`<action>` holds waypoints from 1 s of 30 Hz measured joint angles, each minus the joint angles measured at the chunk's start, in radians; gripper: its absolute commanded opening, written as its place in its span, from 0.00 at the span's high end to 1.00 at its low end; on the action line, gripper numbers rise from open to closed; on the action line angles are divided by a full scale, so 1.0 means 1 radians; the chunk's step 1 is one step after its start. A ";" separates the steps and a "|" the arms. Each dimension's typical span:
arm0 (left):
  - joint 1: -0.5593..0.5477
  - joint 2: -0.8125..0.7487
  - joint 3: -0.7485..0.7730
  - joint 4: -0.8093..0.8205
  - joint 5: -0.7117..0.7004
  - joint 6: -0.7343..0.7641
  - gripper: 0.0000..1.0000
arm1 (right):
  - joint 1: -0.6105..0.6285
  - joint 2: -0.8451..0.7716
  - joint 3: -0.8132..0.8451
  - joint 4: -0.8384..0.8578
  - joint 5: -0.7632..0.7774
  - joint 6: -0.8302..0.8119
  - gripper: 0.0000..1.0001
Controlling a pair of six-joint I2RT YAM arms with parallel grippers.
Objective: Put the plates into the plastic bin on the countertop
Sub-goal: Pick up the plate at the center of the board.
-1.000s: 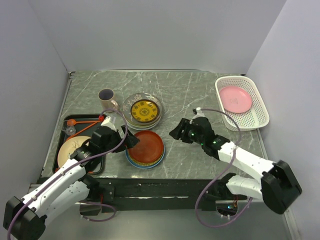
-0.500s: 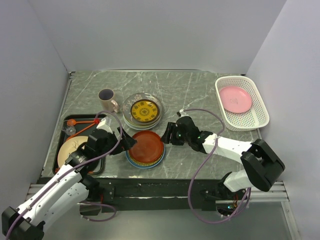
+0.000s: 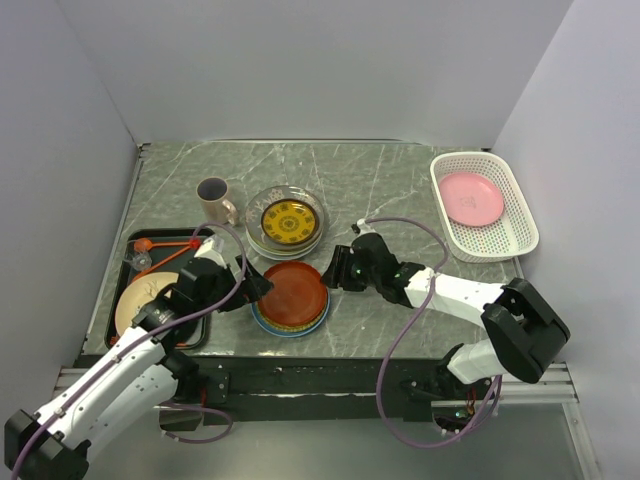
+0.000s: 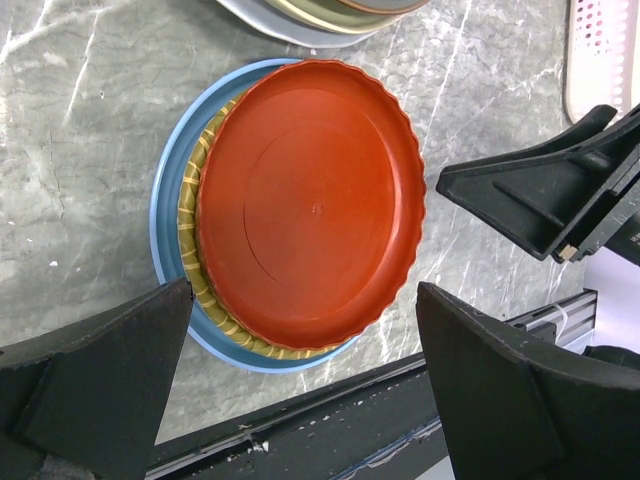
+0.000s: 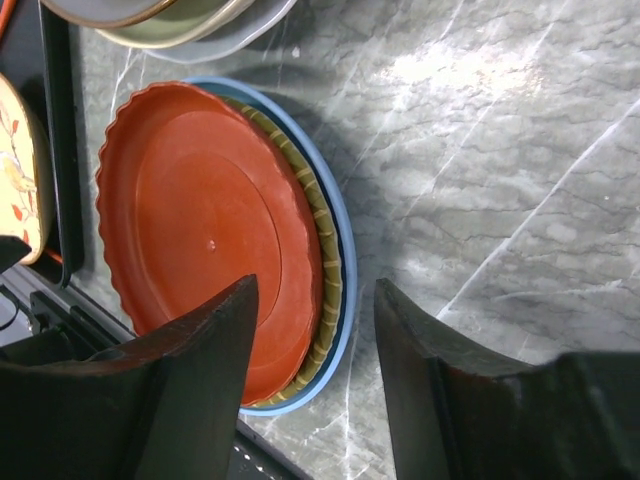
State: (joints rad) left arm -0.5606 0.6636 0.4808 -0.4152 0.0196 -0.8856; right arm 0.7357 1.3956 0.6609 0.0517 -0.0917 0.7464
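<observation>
A red plate [image 3: 295,290] lies on top of a yellow-patterned plate and a blue plate [image 4: 165,230] near the front edge of the countertop [image 3: 390,180]. My right gripper [image 3: 333,270] hangs open at the stack's right rim; in the right wrist view the gripper [image 5: 315,380] has that rim between its fingers [image 5: 190,390], with no contact visible. At the stack's left side my left gripper [image 3: 260,287] is wide open and holds nothing; the left wrist view shows the gripper [image 4: 300,390] short of the red plate [image 4: 310,205]. The white plastic bin [image 3: 520,215] at the back right holds a pink plate [image 3: 471,197].
A second stack of plates, topped by a yellow-patterned one [image 3: 288,222], stands just behind the red plate. A beige mug [image 3: 213,197] is left of that stack. A black tray [image 3: 128,262] at the left holds a beige plate [image 3: 135,305] and an orange utensil [image 3: 165,243].
My right gripper has swung left across the countertop to the red plate's right rim, and its jaws have narrowed a little. The left gripper has barely moved at the plate's left side.
</observation>
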 measured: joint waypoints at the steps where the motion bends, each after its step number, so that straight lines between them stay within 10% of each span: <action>1: 0.000 0.003 0.000 0.002 0.000 0.000 0.01 | 0.002 0.000 0.000 0.000 -0.001 -0.001 0.47; 30: 0.000 0.074 -0.016 0.060 0.017 0.008 0.01 | 0.038 0.081 0.017 -0.004 -0.002 -0.011 0.67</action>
State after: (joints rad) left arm -0.5606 0.7380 0.4648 -0.3553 0.0368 -0.8776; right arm 0.7738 1.4765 0.6781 0.0475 -0.0937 0.7349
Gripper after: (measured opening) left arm 0.994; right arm 0.356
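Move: The red plate I want lies about 9 cm to the left of my right hand, 1 cm back and some 4 cm lower; its near rim is just below my open fingers. The blue plate beneath it is centred 10 cm to the left, 2 cm back, 6 cm lower. The yellow plate sits 16 cm ahead and 11 cm left. From my left hand the red plate is roughly 6 cm right, 2 cm ahead and 9 cm below. My right hand eases back about 1 cm and slightly left, narrowing its fingers from over half open to about a third. Then it sinks some 2.5 cm onto the right side of the stack, tipping only slightly, so one fingertip comes down inside the red plate's rim and the other outside the blue edge. My left hand, wide open, lowers about 1 cm towards the red plate. ##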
